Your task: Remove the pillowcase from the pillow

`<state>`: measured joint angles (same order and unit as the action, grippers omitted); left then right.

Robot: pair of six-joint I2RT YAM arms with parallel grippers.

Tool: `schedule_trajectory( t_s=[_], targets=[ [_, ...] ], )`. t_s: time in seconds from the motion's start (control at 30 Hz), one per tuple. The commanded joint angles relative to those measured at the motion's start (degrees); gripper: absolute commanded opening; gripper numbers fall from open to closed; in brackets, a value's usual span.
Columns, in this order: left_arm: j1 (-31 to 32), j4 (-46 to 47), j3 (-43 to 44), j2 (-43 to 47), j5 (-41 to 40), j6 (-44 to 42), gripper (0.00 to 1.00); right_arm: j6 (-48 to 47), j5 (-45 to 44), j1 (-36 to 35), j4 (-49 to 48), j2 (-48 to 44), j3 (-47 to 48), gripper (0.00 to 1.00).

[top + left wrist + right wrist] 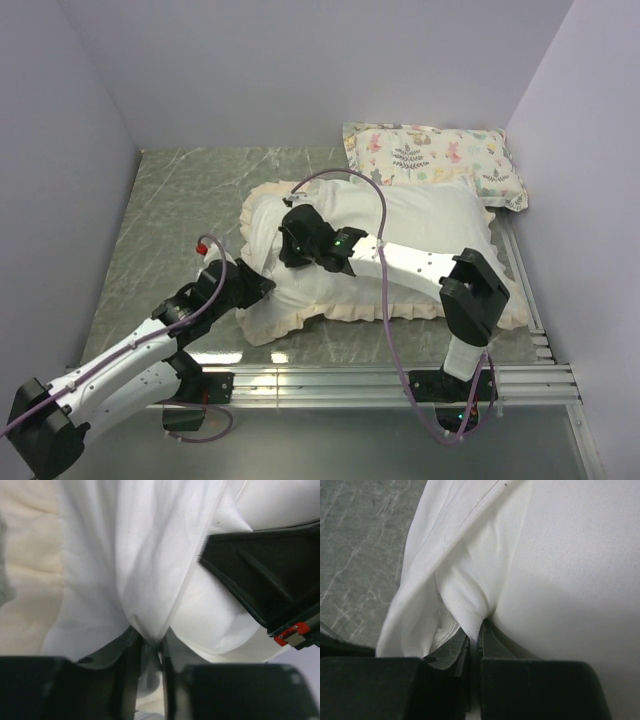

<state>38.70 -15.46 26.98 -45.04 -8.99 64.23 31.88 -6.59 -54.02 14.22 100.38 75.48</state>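
The pillowcase lies mid-table, white outer side facing up, with its cream ruffled border round the edge. The white bulk of the pillow fills it. My left gripper is at the left end; in the left wrist view the left gripper is shut on a fold of white pillowcase fabric beside a zipper line. My right gripper is on top near the left end; in the right wrist view the right gripper is shut on a pinched fold of the pillowcase beside its zipper.
A small animal-print pillow lies at the back right, touching the big one. Grey walls close in on three sides. A metal rail runs along the near edge. The right gripper's black body is close to my left fingers.
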Motion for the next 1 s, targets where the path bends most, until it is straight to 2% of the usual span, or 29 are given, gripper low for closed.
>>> schedule_trajectory(
  t_s=[0.0, 0.03, 0.1, 0.23, 0.37, 0.4, 0.47, 0.63, 0.67, 0.7, 0.83, 0.93, 0.97],
  targets=[
    [1.56, 0.61, -2.80, 2.84, -1.20, 2.65, 0.19, -0.85, -5.18, 0.67, 0.71, -0.01, 3.35, 0.00],
    [1.64, -0.09, -4.20, 5.46, -0.85, 3.01, 0.11, -1.03, -6.32, 0.84, 1.16, 0.08, 4.49, 0.00],
    [1.73, -2.97, -5.53, 8.11, 0.02, 3.27, 0.01, -1.99, -7.99, 1.46, 2.56, 0.52, 5.90, 0.00],
    [1.73, -8.16, -8.78, 14.78, -0.14, 3.71, 0.00, -2.79, -10.37, 3.57, 5.47, 1.93, 11.25, 0.00],
    [1.73, -9.67, -12.21, 17.43, 2.13, 4.85, 0.01, -2.87, -9.49, 6.03, 5.73, 0.70, 13.20, 0.00],
    [1.82, -9.85, -12.83, 17.96, 2.83, 4.86, 0.04, -3.22, -9.32, 6.90, 6.43, 0.44, 13.63, 0.00],
    [1.82, -11.07, -13.88, 20.16, 3.28, 4.86, 0.21, -3.58, -9.32, 7.70, 6.79, 0.17, 14.25, 0.00],
    [1.82, -13.54, -13.71, 24.11, 2.75, 5.12, 0.33, -3.75, -8.09, 9.54, 6.18, -0.53, 12.50, 0.00],
    [1.73, -13.19, -13.88, 24.12, 3.01, 5.12, 0.32, -3.75, -7.91, 9.63, 5.82, -0.71, 12.06, 0.00],
    [1.73, -12.84, -13.97, 23.77, 3.02, 5.12, 0.21, -3.67, -7.56, 9.63, 5.30, -0.97, 11.62, 0.00],
    [1.73, -8.80, -15.03, 20.09, 3.37, 6.08, 0.01, -2.79, -2.75, 9.64, 3.01, -3.43, 8.47, 0.00],
    [1.82, -3.54, -15.12, 18.94, 2.84, 6.26, 0.01, -2.87, -0.36, 9.55, 2.57, -5.80, 6.62, 0.00],
    [1.82, -2.39, -14.94, 19.02, 2.58, 6.35, 0.07, -3.14, 1.65, 9.55, 2.13, -7.46, 5.65, 0.00]
  ],
)
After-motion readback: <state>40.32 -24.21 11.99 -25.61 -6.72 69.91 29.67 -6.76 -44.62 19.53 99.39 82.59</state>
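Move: The white fold along the pillowcase's zip edge is right between my left fingers. The frill down the left side is about 8 cm left of that hand, roughly level with it and 8 cm lower; the near frilled corner is some 10 cm back, 2 cm left and 10 cm down. My right hand still holds bunched white cloth beside the zip at its fingertips, with the pillow's middle some 26 cm to its right, straight across and 8 cm lower. My left hand finishes closing on the zip-edge fold and tugs it back and slightly up and left, against my right hand's grip. Then my fingers part a little, come free of the cloth and shut empty as the hand drops back and down, ending about 6 cm nearer me and 6 cm lower. My right hand keeps its pinch, lifting 2 cm, then swings forward and right with the cloth, some 8 cm. ##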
